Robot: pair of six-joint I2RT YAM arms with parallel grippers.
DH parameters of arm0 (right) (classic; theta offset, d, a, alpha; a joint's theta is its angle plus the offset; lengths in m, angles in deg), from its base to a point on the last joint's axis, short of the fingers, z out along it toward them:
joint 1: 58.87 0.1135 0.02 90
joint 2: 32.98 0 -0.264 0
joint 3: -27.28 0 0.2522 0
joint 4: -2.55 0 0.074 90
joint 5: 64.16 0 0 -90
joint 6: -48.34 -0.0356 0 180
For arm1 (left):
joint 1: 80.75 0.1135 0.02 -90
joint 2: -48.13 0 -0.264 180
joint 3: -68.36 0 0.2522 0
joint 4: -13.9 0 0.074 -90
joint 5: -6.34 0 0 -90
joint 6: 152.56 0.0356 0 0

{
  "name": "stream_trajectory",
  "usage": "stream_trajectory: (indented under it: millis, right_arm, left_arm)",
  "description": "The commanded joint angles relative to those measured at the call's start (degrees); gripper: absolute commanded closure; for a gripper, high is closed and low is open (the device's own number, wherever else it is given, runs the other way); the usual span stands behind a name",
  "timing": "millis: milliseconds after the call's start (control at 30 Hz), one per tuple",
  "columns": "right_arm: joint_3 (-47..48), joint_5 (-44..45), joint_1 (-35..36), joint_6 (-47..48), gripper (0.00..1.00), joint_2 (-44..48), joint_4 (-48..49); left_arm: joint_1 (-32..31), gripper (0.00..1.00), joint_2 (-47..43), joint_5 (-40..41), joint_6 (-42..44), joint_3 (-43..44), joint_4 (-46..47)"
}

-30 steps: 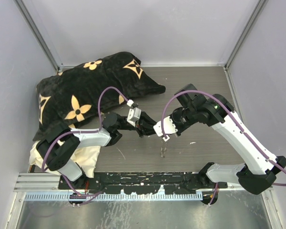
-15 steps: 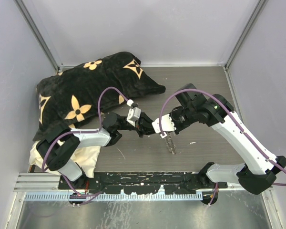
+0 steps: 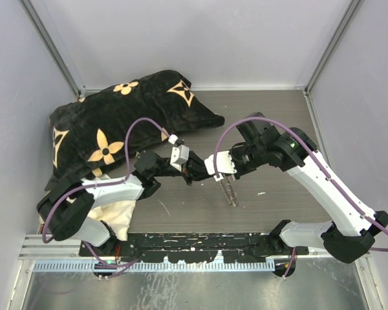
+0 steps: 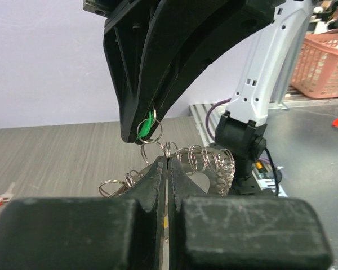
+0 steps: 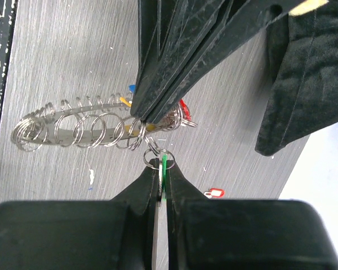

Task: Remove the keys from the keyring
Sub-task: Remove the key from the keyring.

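Observation:
The keyring (image 5: 73,128) is a silvery wire coil, held well above the table and trailing down past both grippers in the top view (image 3: 228,188). My left gripper (image 4: 167,164) is shut on one turn of the coil (image 4: 208,160). My right gripper (image 5: 163,167) is shut on a green-headed key (image 5: 164,164), which hangs from a small split ring joined to the coil. In the left wrist view this green key (image 4: 150,120) shows between the right fingers (image 4: 136,121). Red (image 5: 183,107), blue (image 5: 132,88) and yellow (image 5: 124,100) key heads sit on the coil. The two grippers (image 3: 198,172) (image 3: 212,173) meet tip to tip.
A black cushion with gold flowers (image 3: 116,123) fills the back left, with pale cloth (image 3: 116,216) under its near corner. A loose red-tagged key (image 5: 214,193) lies on the wood-grain table (image 3: 271,123). A pink basket (image 4: 327,62) stands beyond the table.
My left gripper has closed on the coil. The right gripper shifted a little left, and the dangling coil swung.

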Motion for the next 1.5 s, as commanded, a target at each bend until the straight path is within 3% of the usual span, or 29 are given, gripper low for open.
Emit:
stream_trajectory:
  millis: [0,300,600,1100,1267,1367,1467]
  right_arm:
    - [2.19,0.85,0.3,-3.33,0.99,0.57,2.86]
    - [2.6,-2.92,0.23,-6.1,0.99,1.15,2.43]
    - [-0.05,-3.98,0.18,-10.23,0.99,1.54,4.71]
    - [-0.7,-7.88,-2.73,-18.75,0.99,1.5,9.49]
    - [-1.21,-9.99,-4.44,-20.27,0.99,1.72,10.17]
    - [-1.71,-10.94,-5.39,-21.05,0.99,2.06,10.69]
    - [-2.93,-11.55,-6.14,-21.76,0.99,2.53,11.25]
  left_arm:
    - [0.21,1.0,-5.94,3.94,7.95,-0.91,-6.96]
    - [0.23,1.0,-11.38,8.16,13.22,0.23,-20.87]
    - [0.07,1.0,-15.44,7.46,15.43,-0.17,-22.23]
    - [-1.94,1.0,-21.87,8.72,33.0,1.99,-40.26]
    - [-1.97,0.97,-22.94,14.36,21.92,3.7,-39.33]
    - [-1.98,0.7,-23.87,20.22,9.06,3.09,-36.34]
    - [-1.86,0.61,-25.26,28.44,-4.93,2.71,-36.7]
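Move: The left fingertips already pinch the keyring's coil; the green key, already held in the right fingers, lies about 3 cm right, 1 cm ahead and 2 cm above them. The coil's middle sags some 4 cm back, 3 cm right and 4 cm below the left hand. From the left hand, the loose red key lies on the table roughly 17 cm ahead, 16 cm right and 20 cm below. Left hand draws about 4 cm left, letting go of the keyring; right turns, still pinching the green key. ##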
